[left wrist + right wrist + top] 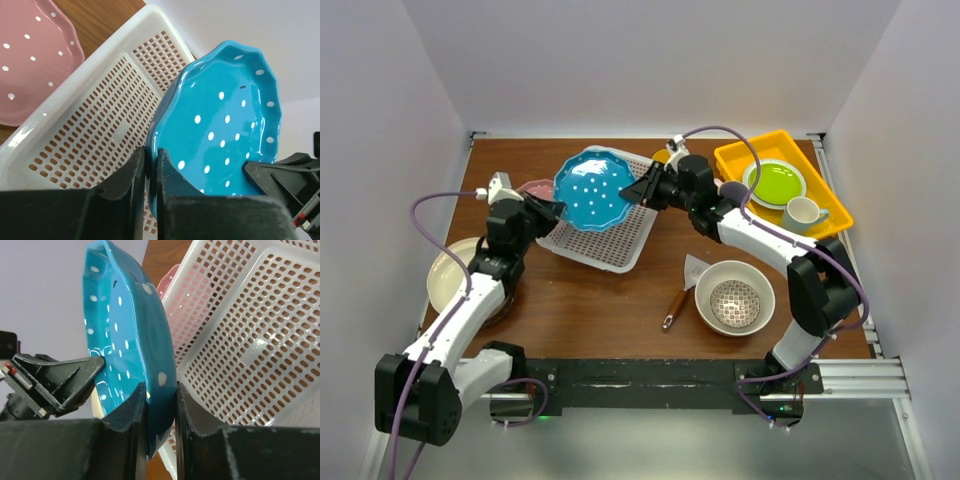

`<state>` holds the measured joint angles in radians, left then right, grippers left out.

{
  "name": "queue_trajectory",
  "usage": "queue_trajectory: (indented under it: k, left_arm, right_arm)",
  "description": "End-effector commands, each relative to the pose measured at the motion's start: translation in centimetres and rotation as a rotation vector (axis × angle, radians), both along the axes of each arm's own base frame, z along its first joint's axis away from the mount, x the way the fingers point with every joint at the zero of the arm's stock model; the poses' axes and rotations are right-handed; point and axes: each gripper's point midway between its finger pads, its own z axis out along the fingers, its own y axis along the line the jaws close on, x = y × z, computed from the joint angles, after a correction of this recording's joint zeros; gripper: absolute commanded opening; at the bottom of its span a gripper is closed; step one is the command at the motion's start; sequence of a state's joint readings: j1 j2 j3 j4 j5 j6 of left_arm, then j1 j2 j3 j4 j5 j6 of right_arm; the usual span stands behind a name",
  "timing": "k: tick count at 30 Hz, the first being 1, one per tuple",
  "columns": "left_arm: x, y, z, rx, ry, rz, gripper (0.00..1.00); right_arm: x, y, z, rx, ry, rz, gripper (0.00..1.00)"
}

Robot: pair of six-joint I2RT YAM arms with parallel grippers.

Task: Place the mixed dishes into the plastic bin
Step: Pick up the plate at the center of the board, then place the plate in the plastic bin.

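Observation:
A blue plate with white dots (593,190) is held tilted on edge above the white lattice plastic bin (610,243). My left gripper (552,210) is shut on its left rim; in the left wrist view the jaws (151,152) pinch the thin edge of the plate (220,125) over the bin (100,110). My right gripper (638,192) is shut on the opposite rim; in the right wrist view both fingers (160,387) press the plate (130,325). A pink dotted plate (534,187) lies to the left of the bin, partly hidden.
A cream plate (448,272) sits at the left under my left arm. A large cream bowl (712,290) with a small patterned bowl (734,303) inside stands front right, a spatula (678,298) beside it. The yellow tray (738,156) holds a lime plate (775,183) and a mug (804,212).

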<state>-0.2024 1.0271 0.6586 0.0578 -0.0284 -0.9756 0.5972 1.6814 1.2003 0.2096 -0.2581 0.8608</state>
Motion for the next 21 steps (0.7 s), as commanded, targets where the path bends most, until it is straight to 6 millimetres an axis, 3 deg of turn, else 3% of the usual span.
queue_trajectory:
  k: [1, 2, 5, 8, 11, 15, 16, 21]
  left_arm:
    - [0.2, -1.3, 8.1, -0.007, -0.296, -0.086, 0.32]
    - [0.0, -1.1, 8.4, 0.017, -0.306, -0.090, 0.46]
    - [-0.5, 0.3, 9.0, 0.171, -0.318, -0.070, 0.67]
    - [-1.5, 3.2, 9.8, 0.367, -0.311, 0.010, 0.80]
    - [-3.1, 5.9, 10.0, 0.525, -0.289, 0.081, 0.87]
    - [-4.9, 8.2, 9.4, 0.685, -0.266, 0.122, 0.88]
    - [-5.3, 8.5, 8.2, 0.707, -0.239, 0.120, 0.89]
    - [-6.8, 9.5, 6.6, 0.759, -0.209, 0.134, 0.89]
  right_arm:
    - [1.4, 0.2, 5.0, 0.122, -0.093, 0.039, 0.00]
    - [1.8, 0.1, 4.8, 0.122, -0.086, 0.037, 0.00]
    - [2.6, -0.1, 4.5, 0.101, -0.084, 0.026, 0.00]
    - [3.5, -0.5, 3.9, 0.076, -0.081, 0.009, 0.00]
    - [4.4, -0.3, 2.7, 0.047, -0.077, 0.003, 0.00]
    - [6.3, -0.3, 0.8, -0.016, -0.084, -0.031, 0.00]
    - [6.7, -0.2, 0.9, -0.024, -0.090, -0.035, 0.00]
    - [8.3, -0.2, -0.8, -0.092, -0.092, -0.062, 0.00]
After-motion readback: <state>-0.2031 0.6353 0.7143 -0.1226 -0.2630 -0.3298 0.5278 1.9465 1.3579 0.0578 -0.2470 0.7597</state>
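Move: Both hands hold the blue plate by opposite edges above the plastic bin. The bin's middle lies about 8 cm right, 4 cm ahead of and 15 cm below the left hand, and some 7 cm left, 2 cm ahead of and 17 cm below the right. The pink plate is on the table, roughly 7 cm left and 6 cm ahead of the left hand; the yellow cup stands about 7 cm right and 12 cm ahead of the right hand. The left fingers open wide and let go of the blue plate's left edge, then that hand rises and swings left and back by nearly 10 cm up, its left side rolling up about 35 degrees. The right keeps its pinch on the opposite edge and lowers the plate some 10 cm into the bin, easing about 5 cm forward as it sinks. ##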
